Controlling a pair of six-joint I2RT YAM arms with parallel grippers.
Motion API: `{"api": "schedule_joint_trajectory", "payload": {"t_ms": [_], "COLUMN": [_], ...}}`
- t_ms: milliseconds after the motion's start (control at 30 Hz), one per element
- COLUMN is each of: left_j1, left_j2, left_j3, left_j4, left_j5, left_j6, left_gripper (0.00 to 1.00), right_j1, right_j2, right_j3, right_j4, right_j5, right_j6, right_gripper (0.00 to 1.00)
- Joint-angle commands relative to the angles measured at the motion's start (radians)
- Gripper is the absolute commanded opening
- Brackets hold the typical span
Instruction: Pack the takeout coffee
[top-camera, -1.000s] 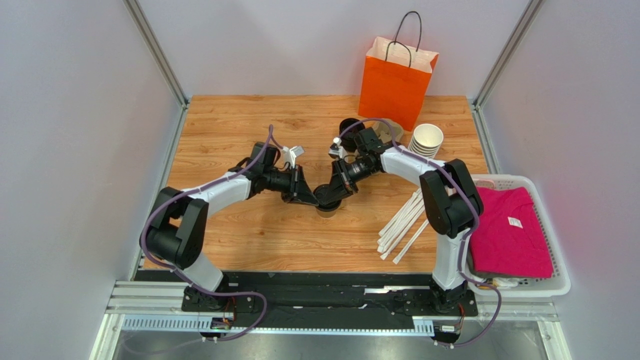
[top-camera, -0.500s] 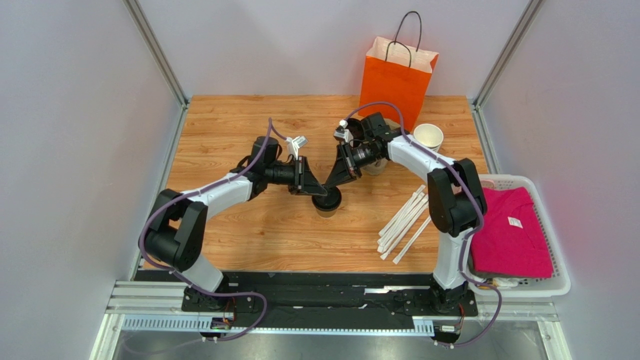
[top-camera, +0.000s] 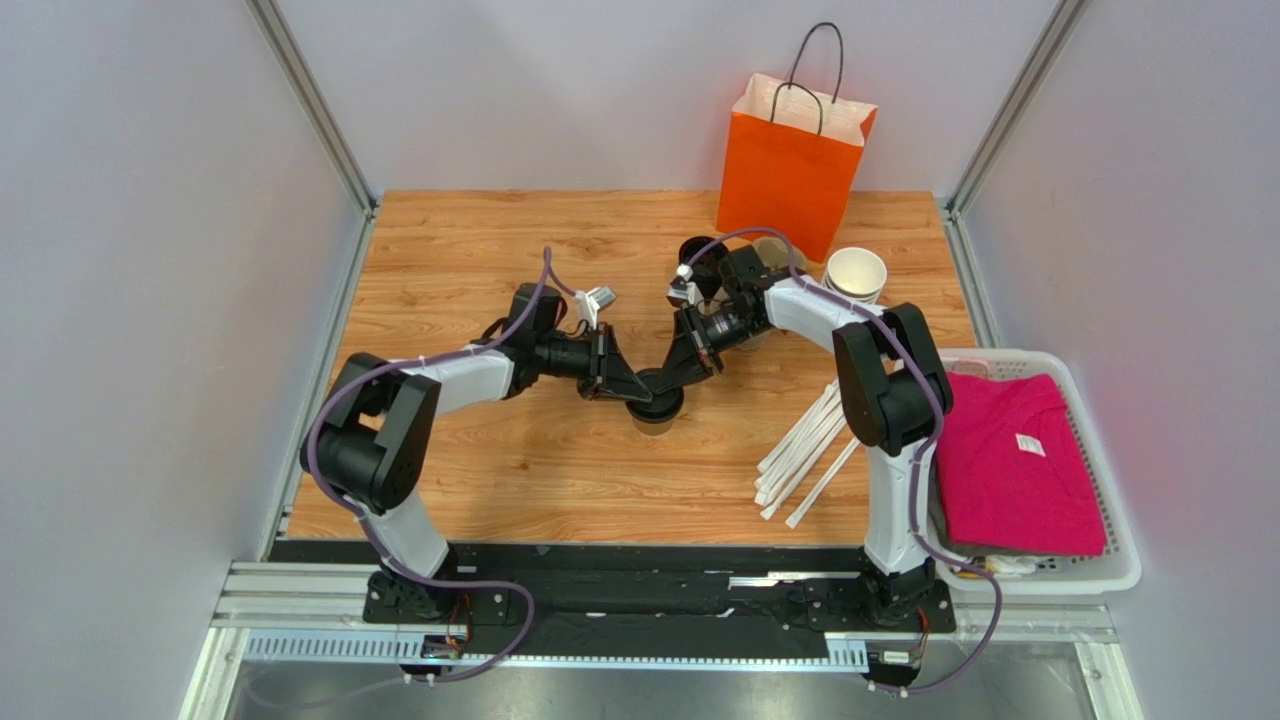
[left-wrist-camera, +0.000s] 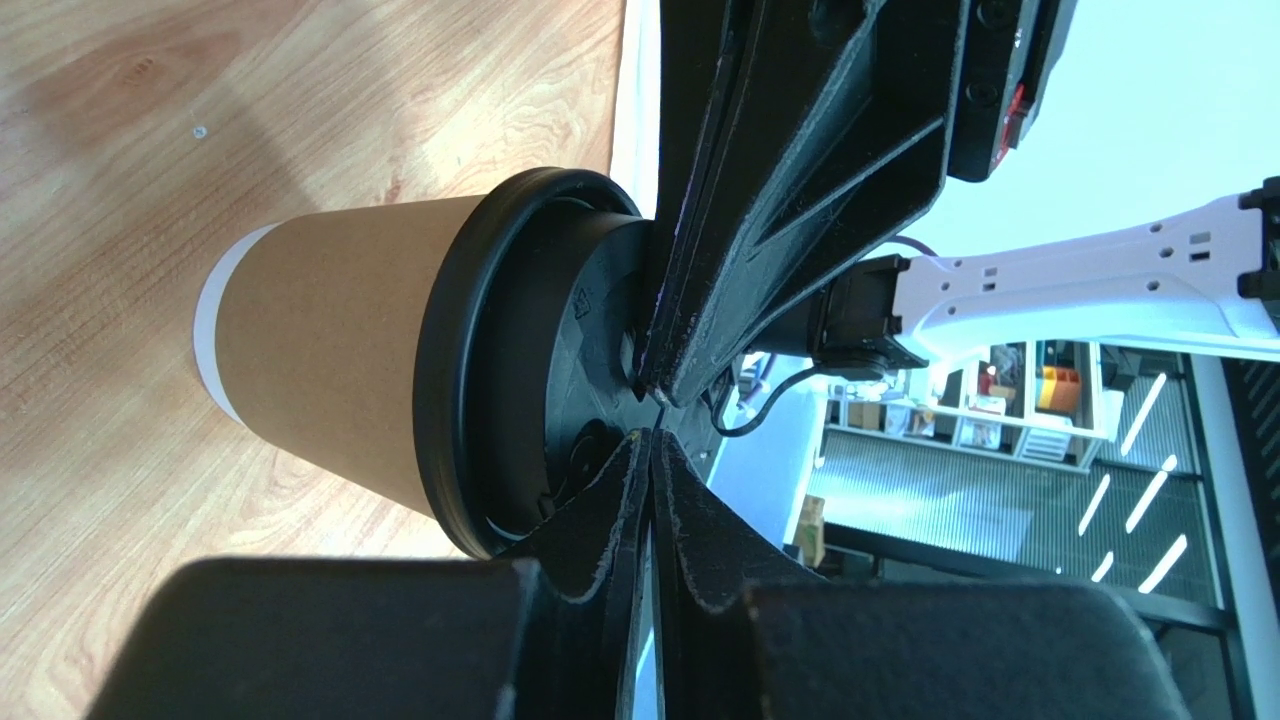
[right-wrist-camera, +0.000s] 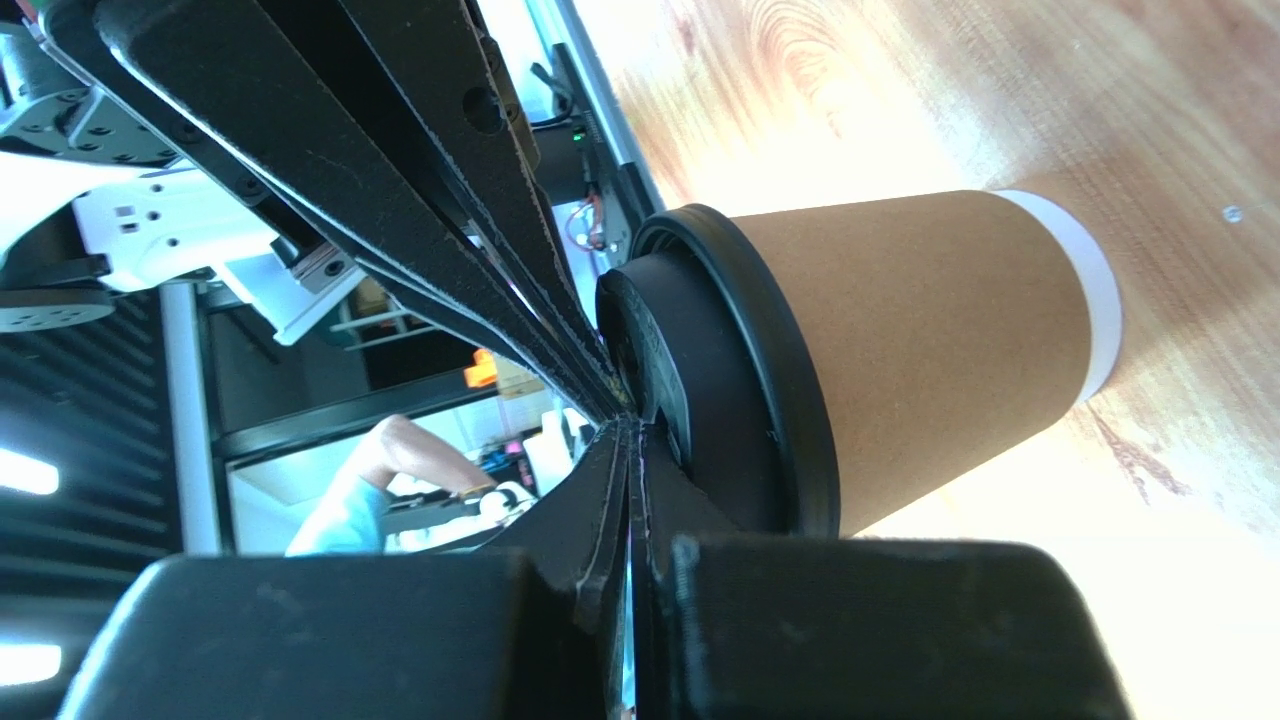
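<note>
The takeout coffee (top-camera: 655, 405), a tan paper cup (left-wrist-camera: 331, 353) with a black lid (left-wrist-camera: 511, 360), stands upright on the wooden table near its middle. My left gripper (top-camera: 633, 386) reaches in from the left, shut, with its fingertips (left-wrist-camera: 649, 443) against the lid's top. My right gripper (top-camera: 676, 375) comes from the right, also shut, and its tips (right-wrist-camera: 628, 432) meet the lid (right-wrist-camera: 736, 375) from the other side. Both grippers' tips touch each other over the lid's centre. Neither holds anything between its jaws. The cup's wall (right-wrist-camera: 932, 338) is bare.
An orange paper bag (top-camera: 792, 162) stands open at the back. A stack of lidless cups (top-camera: 855, 276) and loose black lids (top-camera: 699, 251) sit before it. White straws (top-camera: 807, 447) lie right of the cup. A white basket (top-camera: 1052, 578) with pink cloth is at the right edge.
The right gripper has shifted only a little and stayed at the lid. The left gripper shifted slightly and meets it there. The cup has stayed put.
</note>
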Motion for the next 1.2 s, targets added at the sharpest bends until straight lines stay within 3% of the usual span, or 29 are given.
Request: {"api": "schedule_joint_trajectory", "payload": {"t_ms": [0,267,433,633,767,867,900,1000,1167], "left_j1": [0.012,0.021,0.009,-0.017,-0.011,0.028,0.048,0.147,0.289], "left_j2": [0.051,0.061,-0.014,-0.168,-0.266,-0.363,-0.384,-0.465,-0.61], "left_j3": [-0.02,-0.011,0.04,0.098,0.126,0.132,0.134,0.135,0.094], "left_j4": [-0.09,-0.101,-0.067,-0.058,-0.135,-0.219,-0.277,-0.392,-0.48], "left_j5": [-0.108,-0.119,-0.062,-0.042,-0.039,-0.062,-0.075,-0.135,-0.243], "left_j6": [0.079,0.089,0.069,0.046,0.071,0.102,0.121,0.164,0.189], "left_gripper": [0.11,0.11,0.19,0.42,0.56,0.67,0.68,0.72,0.77], "right_j1": [-0.01,-0.01,0.013,0.025,0.025,0.025,0.025,0.042,0.128], "right_j2": [0.063,0.081,0.002,-0.111,-0.239,-0.311,-0.327,-0.384,-0.503], "right_j3": [-0.038,-0.035,0.06,0.157,0.157,0.157,0.151,0.119,-0.108], "right_j4": [0.0,0.009,-0.028,-0.062,-0.082,-0.171,-0.215,-0.249,-0.163], "right_j5": [0.111,0.111,0.056,0.007,0.025,0.135,0.24,0.496,0.724], "right_j6": [-0.084,-0.104,-0.096,-0.079,-0.09,-0.197,-0.232,-0.305,-0.292], "right_gripper": [0.02,0.01,0.08,0.29,0.54,0.73,0.75,0.78,0.79]}}
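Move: The lidded coffee cup stands right under both sets of nearly shut fingertips. Its middle is about 2 cm right, 1 cm back and 6 cm below the left hand, and about 2 cm left, 2 cm back and 6 cm below the right. From the right hand the spare lids stand some 18 cm ahead and 5 cm right, the cup carrier 14 cm ahead and 12 cm right, and the paper straws 5 cm back and 20 cm right, all on the table. Staying almost still at first, both hands keep their fingertips pressed on the black lid, then lift off together and open to about three quarters. The left rises some 15 cm and swings about 8 cm left, away from the cup; the right climbs about 11 cm, sinks back 2 and drifts 3 cm right, rolling roughly 35 degrees so its top tips towards the base. ##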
